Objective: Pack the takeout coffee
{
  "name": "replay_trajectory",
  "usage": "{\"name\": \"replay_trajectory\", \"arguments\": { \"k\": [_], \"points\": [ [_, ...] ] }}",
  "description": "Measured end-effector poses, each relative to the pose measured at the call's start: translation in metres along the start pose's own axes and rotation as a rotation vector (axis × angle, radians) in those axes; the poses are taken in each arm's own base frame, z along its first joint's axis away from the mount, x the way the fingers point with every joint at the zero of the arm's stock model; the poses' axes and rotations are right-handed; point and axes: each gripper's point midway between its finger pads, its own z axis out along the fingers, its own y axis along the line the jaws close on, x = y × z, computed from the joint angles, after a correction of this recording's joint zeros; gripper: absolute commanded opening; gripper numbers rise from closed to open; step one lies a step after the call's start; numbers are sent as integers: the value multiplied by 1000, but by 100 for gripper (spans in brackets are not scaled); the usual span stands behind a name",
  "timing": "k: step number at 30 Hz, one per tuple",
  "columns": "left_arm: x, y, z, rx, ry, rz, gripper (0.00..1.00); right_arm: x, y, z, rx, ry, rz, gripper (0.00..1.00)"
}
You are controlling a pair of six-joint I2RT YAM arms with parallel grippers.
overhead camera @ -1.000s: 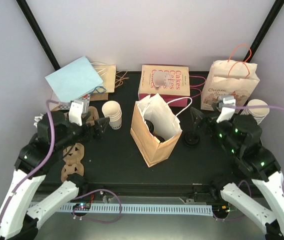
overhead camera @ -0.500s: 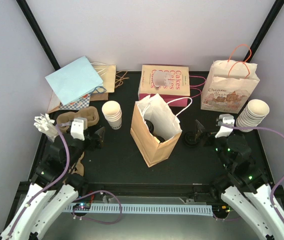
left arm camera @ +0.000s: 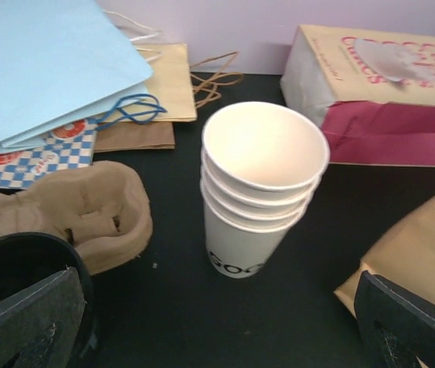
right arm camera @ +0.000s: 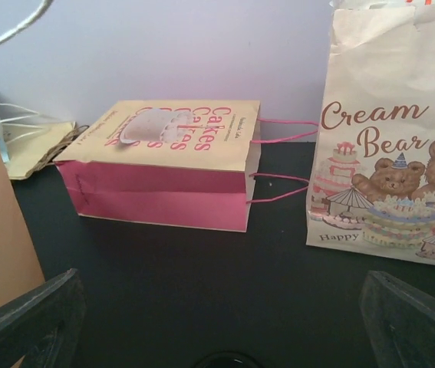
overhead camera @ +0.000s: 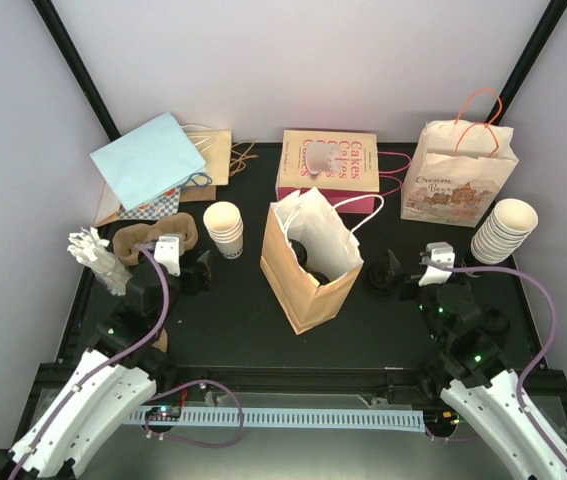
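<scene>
The takeout coffee does not show as a single lidded cup in any view. Only two dark round shapes sit inside the mouth of the open brown paper bag (overhead camera: 308, 285) at mid-table, and I cannot tell what they are. My left gripper (overhead camera: 198, 272) (left arm camera: 217, 341) is open and empty, well above the table just short of a stack of nested cream cups (overhead camera: 225, 228) (left arm camera: 261, 192). On the other side of the bag, my right gripper (overhead camera: 400, 275) (right arm camera: 221, 333) is open and empty too. A black round lid (overhead camera: 380, 281) (right arm camera: 227, 360) lies right beneath it.
A brown pulp cup carrier (overhead camera: 153, 238) (left arm camera: 79, 211) lies left of the cup stack. Flat bags, one light blue (overhead camera: 148, 160), lie at the back left. A pink "Cakes" bag (overhead camera: 328, 165) (right arm camera: 163, 165), a "Cream Bear" bag (overhead camera: 460, 180) (right arm camera: 393, 153) and another cup stack (overhead camera: 503, 230) stand behind and right.
Both arms have drawn back toward the near edge and folded lower. The right gripper has come nearer, over the black lid. Both grippers stay open and empty.
</scene>
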Motion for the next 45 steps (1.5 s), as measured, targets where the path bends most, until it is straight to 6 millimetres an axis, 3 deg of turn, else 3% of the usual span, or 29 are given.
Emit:
{"name": "replay_trajectory", "arguments": {
  "k": [8, 14, 21, 33, 45],
  "points": [
    [6, 35, 27, -191, -38, 76, 99, 19, -4, 25, 50, -7, -105, 100],
    [0, 62, 40, -300, -101, 91, 99, 29, -14, 45, 105, 5, -135, 99],
    [-2, 97, 60, -407, -90, 88, 99, 49, -49, 63, 212, 12, -132, 99],
    [6, 87, 80, -320, -101, 91, 99, 65, -73, 98, 257, 26, -98, 98],
    [-27, 82, 50, -313, -193, 88, 99, 53, -78, 117, 262, -19, -119, 99]
  ]
}}
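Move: Neither open hand is plainly after anything. The open kraft coffee bag stands about 20 cm to the left hand's right and 3 ahead. Ahead of that hand lie a black cup (6 out, 9 left), the cup carrier (13 out, 12 left) and a paper cup stack (11 out, 4 right). From the right hand, the coffee bag is some 19 cm left and 4 ahead, a black lid 7 ahead and 2 left, well below, and the Cream Bear bag 26 ahead and 13 right. Both open hands swing forward and outward, left about 10 cm towards the carrier, right 13 and sinking 8. ##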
